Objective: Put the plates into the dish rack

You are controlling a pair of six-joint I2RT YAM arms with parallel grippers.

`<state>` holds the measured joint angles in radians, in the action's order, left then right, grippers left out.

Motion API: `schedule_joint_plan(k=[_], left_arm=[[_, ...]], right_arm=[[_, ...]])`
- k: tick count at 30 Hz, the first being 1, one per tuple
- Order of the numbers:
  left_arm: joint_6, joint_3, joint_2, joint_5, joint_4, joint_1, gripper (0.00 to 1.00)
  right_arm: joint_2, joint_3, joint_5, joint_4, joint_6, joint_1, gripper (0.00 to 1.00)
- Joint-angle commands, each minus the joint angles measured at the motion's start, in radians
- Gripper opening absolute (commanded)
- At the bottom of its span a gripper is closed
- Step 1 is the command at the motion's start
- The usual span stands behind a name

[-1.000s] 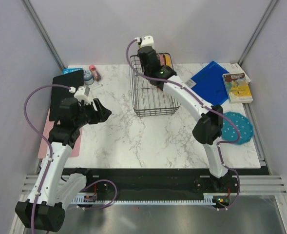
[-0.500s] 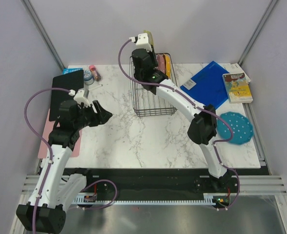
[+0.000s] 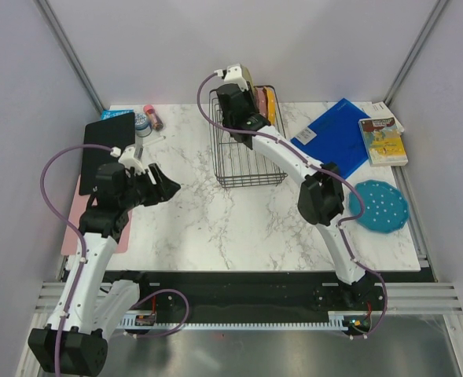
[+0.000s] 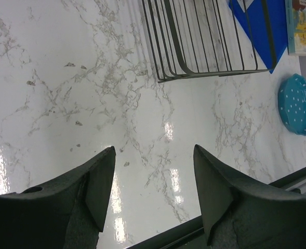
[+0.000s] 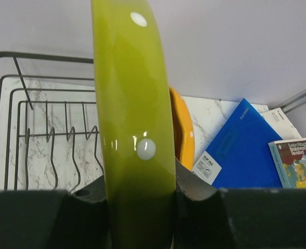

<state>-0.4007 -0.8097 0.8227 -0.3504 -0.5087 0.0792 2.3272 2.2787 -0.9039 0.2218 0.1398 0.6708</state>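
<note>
My right gripper (image 3: 241,88) is shut on the lime green plate (image 3: 248,77) and holds it on edge over the back of the black wire dish rack (image 3: 245,157). In the right wrist view the gripper (image 5: 137,191) clamps the green plate (image 5: 133,114) upright, with the rack prongs (image 5: 49,139) to its left. The orange-yellow plate (image 5: 184,132) stands just behind it. The pink plate (image 3: 259,97) and the orange-yellow plate (image 3: 270,102) stand in the rack. The teal plate (image 3: 379,206) lies flat at the table's right. My left gripper (image 3: 166,182) is open and empty above the marble; it also shows in the left wrist view (image 4: 153,187).
A blue folder (image 3: 337,133) and a book (image 3: 382,140) lie at the back right. A black tablet (image 3: 108,153) lies on a pink mat (image 3: 72,228) at the left. Small bottles (image 3: 148,118) stand at the back left. The left wrist view shows the rack (image 4: 199,41) and the teal plate (image 4: 297,104).
My right gripper has turned and come down a little over the rack's back with the green plate, which now shows beside the pink plate. The left arm has barely moved.
</note>
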Motion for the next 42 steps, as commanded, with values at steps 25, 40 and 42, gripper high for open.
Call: schedule_joint_plan(k=[25, 40, 42], left_arm=[[-0.033, 0.029, 0.059, -0.042, 0.032, -0.059, 0.68], [-0.027, 0.017, 0.066, -0.048, 0.042, -0.067, 0.68], [-0.026, 0.020, 0.061, -0.047, 0.045, -0.067, 0.69]], right_arm=[[0.153, 0.154, 0.108, -0.012, -0.092, -0.074, 0.00], [0.077, 0.108, 0.071, -0.071, -0.019, -0.063, 0.62], [0.016, 0.038, 0.071, -0.096, 0.016, -0.042, 0.68]])
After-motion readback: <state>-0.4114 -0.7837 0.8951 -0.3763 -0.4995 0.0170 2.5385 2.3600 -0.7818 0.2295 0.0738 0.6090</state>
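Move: The right hand still pinches the green plate upright above the dish rack. The open place for it, left of the pink plate, has its middle about 7 cm ahead of the hand and some 17 cm below, roughly straight ahead. At that same distance ahead and depth, the pink plate stands about 4 cm to the hand's right and the orange plate about 7 cm. From the idle left hand the place lies some 36 cm ahead, 21 cm right and 12 cm lower. The right hand lowers the green plate about 12 cm into the dish rack, easing some 4 cm forward on the way and tipping the fingers roughly 10 degrees further down, so that the plate goes in just left of the pink one. At the bottom the fingers open to let go of its rim and the hand starts back up by about 2 cm, while the empty left hand sinks a couple of centimetres with its fingers staying open. ##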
